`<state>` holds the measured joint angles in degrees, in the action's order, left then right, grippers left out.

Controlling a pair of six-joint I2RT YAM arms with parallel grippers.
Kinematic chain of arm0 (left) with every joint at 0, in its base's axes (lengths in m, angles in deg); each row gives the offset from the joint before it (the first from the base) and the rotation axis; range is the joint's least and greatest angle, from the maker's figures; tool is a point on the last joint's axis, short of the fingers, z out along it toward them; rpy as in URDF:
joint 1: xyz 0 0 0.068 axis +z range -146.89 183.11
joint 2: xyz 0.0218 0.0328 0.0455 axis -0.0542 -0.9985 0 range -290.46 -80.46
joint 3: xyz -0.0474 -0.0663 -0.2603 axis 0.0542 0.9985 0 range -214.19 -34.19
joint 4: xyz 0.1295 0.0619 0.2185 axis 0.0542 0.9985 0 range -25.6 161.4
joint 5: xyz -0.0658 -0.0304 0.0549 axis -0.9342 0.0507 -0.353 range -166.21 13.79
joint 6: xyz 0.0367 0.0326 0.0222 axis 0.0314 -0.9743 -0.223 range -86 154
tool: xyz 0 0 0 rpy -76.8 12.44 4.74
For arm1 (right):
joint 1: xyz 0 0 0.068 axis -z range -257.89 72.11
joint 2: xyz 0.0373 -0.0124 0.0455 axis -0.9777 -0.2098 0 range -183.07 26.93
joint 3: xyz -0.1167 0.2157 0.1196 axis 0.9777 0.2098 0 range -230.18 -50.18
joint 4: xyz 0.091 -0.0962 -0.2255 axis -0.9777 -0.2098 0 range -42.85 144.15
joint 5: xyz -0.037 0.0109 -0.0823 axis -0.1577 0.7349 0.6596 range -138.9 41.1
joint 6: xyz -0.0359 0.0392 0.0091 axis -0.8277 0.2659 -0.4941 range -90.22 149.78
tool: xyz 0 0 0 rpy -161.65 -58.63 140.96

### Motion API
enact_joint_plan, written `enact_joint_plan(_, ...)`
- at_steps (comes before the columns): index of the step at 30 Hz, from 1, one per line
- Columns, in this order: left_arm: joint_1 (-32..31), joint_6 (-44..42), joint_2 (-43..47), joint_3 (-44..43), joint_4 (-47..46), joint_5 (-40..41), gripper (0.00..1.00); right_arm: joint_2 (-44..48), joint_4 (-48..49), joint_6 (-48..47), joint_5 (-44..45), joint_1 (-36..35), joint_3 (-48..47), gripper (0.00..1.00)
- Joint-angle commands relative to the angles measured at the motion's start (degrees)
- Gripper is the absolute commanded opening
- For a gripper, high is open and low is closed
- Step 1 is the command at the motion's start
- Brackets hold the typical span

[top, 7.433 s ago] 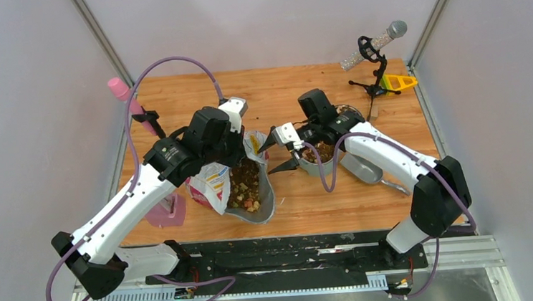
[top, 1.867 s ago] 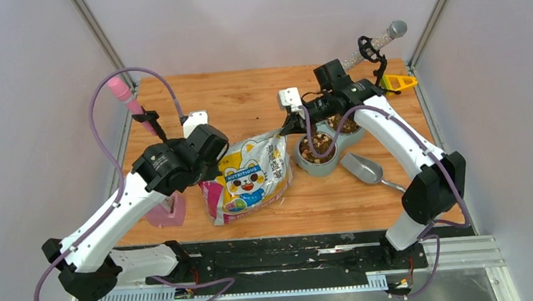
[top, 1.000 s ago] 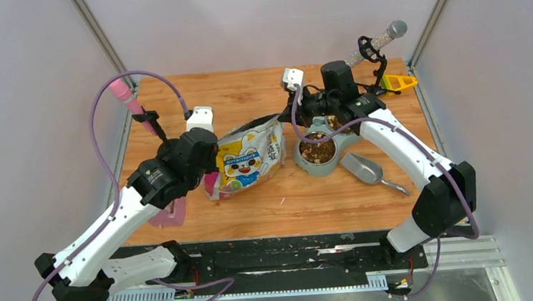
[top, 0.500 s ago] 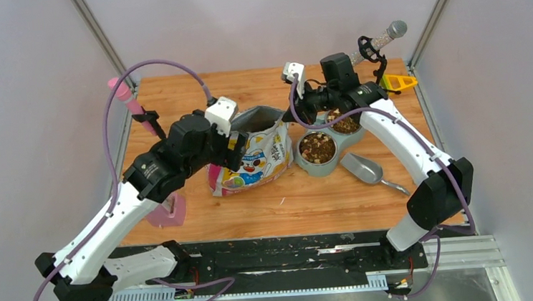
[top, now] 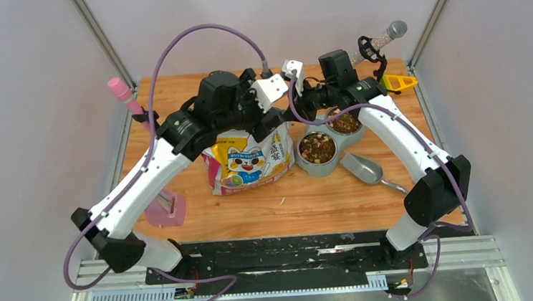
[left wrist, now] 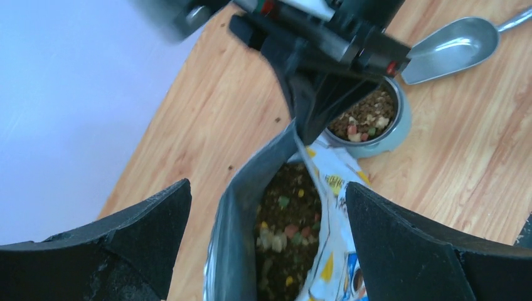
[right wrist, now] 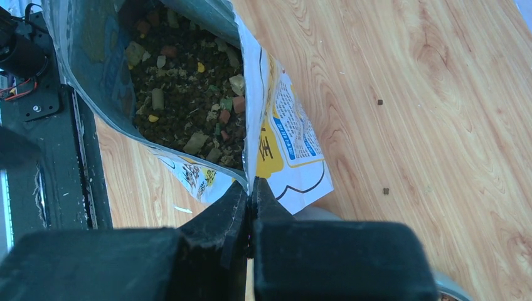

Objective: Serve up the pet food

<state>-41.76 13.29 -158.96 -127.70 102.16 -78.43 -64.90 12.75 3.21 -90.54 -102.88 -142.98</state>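
The pet food point(right wrist: 188, 94) is brown kibble with coloured bits, seen inside the open cartoon-cat bag point(top: 246, 159), which stands upright mid-table. More kibble fills both cups of the grey double bowl point(top: 299, 164) just right of the bag. My right gripper point(top: 295, 116) is shut on the bag's right rim; in the right wrist view its jaws point(right wrist: 250, 188) pinch the edge. My left gripper point(top: 256, 128) hovers open above the bag mouth; in the left wrist view point(left wrist: 268, 188) its fingers straddle the opening without touching. The kibble point(left wrist: 285, 226) shows between them.
A grey scoop point(top: 362, 168) lies right of the bowl. A pink holder point(top: 166, 209) sits at the left front and a pink microphone point(top: 121, 90) at the back left. A microphone on a stand point(top: 374, 45) and a yellow piece point(top: 397, 81) are at the back right.
My left arm has swung from the bag's left side up and over its mouth, jaws open. The bag has been raised from lying to upright. My right gripper kept its hold on the rim.
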Motion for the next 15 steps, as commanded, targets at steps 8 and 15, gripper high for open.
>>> enact_joint_plan(8,5.4,-6.2,-11.8,-9.3,4.9,-21.0,1.0,1.1,8.9,4.0,-4.7,0.3,-6.6,0.0)
enact_joint_plan(15,7.4,-11.7,-14.7,-8.3,11.1,-19.3,1.0,3.0,10.5,3.7,-4.9,0.6,-4.3,0.0)
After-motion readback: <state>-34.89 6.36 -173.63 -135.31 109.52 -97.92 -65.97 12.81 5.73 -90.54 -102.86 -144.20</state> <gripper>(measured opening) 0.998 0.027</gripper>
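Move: The left hand, open, goes for the rim of the pet food bag's mouth just beside the right hand's pinch: about 3 cm ahead, 4 cm to its right and 9 cm below. The right fingers' pinch on the rim is some 4 cm ahead, 7 cm right and 9 cm below. The nearer bowl lies about 15 cm right and 1 cm ahead, the farther bowl 24 cm right and 9 cm ahead, both some 31 cm down. From the right hand, the left hand's stretch of rim is about 3 cm left, 1 cm back, level. With fingers staying wide open, the left hand comes down about 7 cm onto the bag's mouth, sliding some 3 cm right and nearly as far forward, mostly early on, then sinking almost straight, while the wrist tips down and turns clockwise, each a bit over 10 degrees, so that its two fingers come astride the mouth next to the right hand. The right hand stays put and keeps the rim pinched in its shut fingers, holding the bag up for the left. ##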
